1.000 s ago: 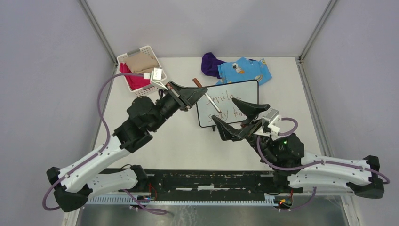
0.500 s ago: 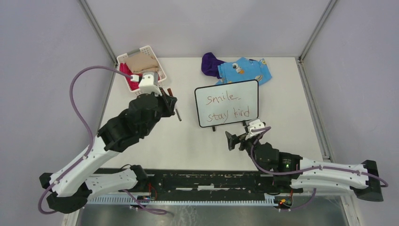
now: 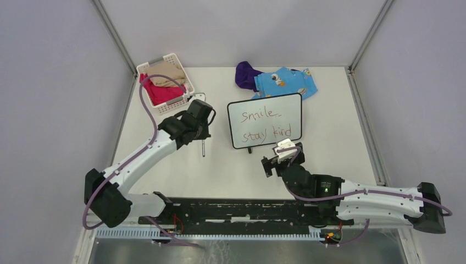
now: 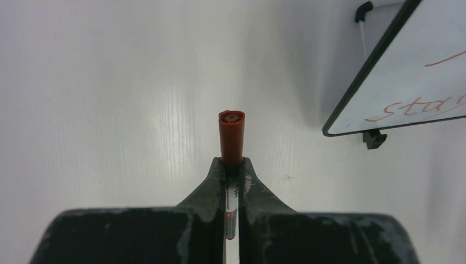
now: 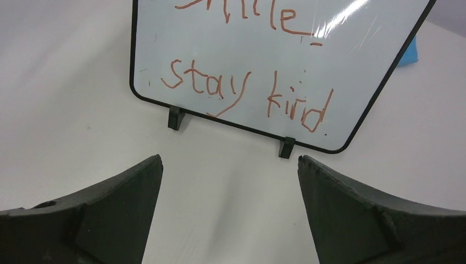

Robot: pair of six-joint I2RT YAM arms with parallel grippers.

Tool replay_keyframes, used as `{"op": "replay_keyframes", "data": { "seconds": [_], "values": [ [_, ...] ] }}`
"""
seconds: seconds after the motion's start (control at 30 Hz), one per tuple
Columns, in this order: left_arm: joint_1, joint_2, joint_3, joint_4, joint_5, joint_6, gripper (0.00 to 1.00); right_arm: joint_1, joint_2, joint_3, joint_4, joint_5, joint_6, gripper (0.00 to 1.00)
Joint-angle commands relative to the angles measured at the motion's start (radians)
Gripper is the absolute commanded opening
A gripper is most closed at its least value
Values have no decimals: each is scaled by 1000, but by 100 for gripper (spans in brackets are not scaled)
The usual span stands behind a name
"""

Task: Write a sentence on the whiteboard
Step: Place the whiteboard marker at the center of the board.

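Observation:
The whiteboard [image 3: 265, 120] stands on two black feet at the table's middle, leaning back. The sentence [image 3: 267, 132] on it reads "smile" over "stay kind" in reddish-brown marker. My left gripper [image 3: 202, 138] is left of the board, apart from it, and shut on a white marker [image 3: 203, 148]. In the left wrist view the marker's red end [image 4: 231, 137] sticks out past the fingertips [image 4: 246, 175], over bare table, and the board's corner [image 4: 417, 66] shows at the right. My right gripper [image 3: 282, 158] hangs open and empty just in front of the board [image 5: 275, 55], facing the sentence [image 5: 242, 91].
A white slatted basket [image 3: 184, 77] with folded red and beige cloths stands at the back left. A purple cloth [image 3: 246, 74] and a blue patterned cloth [image 3: 287, 81] lie behind the board. Grey walls and metal posts bound the table.
My left gripper has pulled away from the board to the left and come down with the marker. My right gripper, still open, has drawn back from the board toward the near edge.

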Motion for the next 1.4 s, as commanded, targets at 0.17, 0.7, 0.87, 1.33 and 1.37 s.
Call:
{"op": "replay_keyframes", "data": {
  "seconds": [0.17, 0.7, 0.87, 1.33, 1.37],
  "values": [
    [96, 229, -18, 87, 161, 55, 2, -48, -51, -51, 35, -98, -27, 98],
    [152, 398, -95, 236, 229, 55, 2, -48, -74, -45, 42, -56, -18, 98],
    [152, 426, -89, 253, 252, 59, 2, -47, -90, -45, 49, 31, 18, 98],
    [155, 482, -73, 252, 260, 60, 2, -48, -158, -80, 43, 49, 62, 98],
    [156, 486, -73, 253, 263, 58, 2, -47, -159, -80, 42, 47, 65, 98]
  ]
}}
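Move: The left hand already grips the marker near its brown cap; the bare table spot it is taken to lies about 17 cm below and only 2 cm ahead, with no sideways offset. From this hand, the whiteboard's middle is about 10 cm ahead, 23 cm right and 11 cm lower; the laundry basket is some 27 cm ahead, 16 cm left and 13 cm lower. From the right hand, that spot lies about 9 cm ahead, 27 cm left and 17 cm below. The left hand carries the marker almost straight down beside the whiteboard's left edge, some 16 cm with barely 2 cm forward, fast at first, then easing close to the table. On the way the wrist tips the fingers about 20 degrees steeper, bringing the marker nearer to level, and they keep their pinch as its tail end comes onto the table; the empty right hand stays wide open and shifts about 2 cm right. ##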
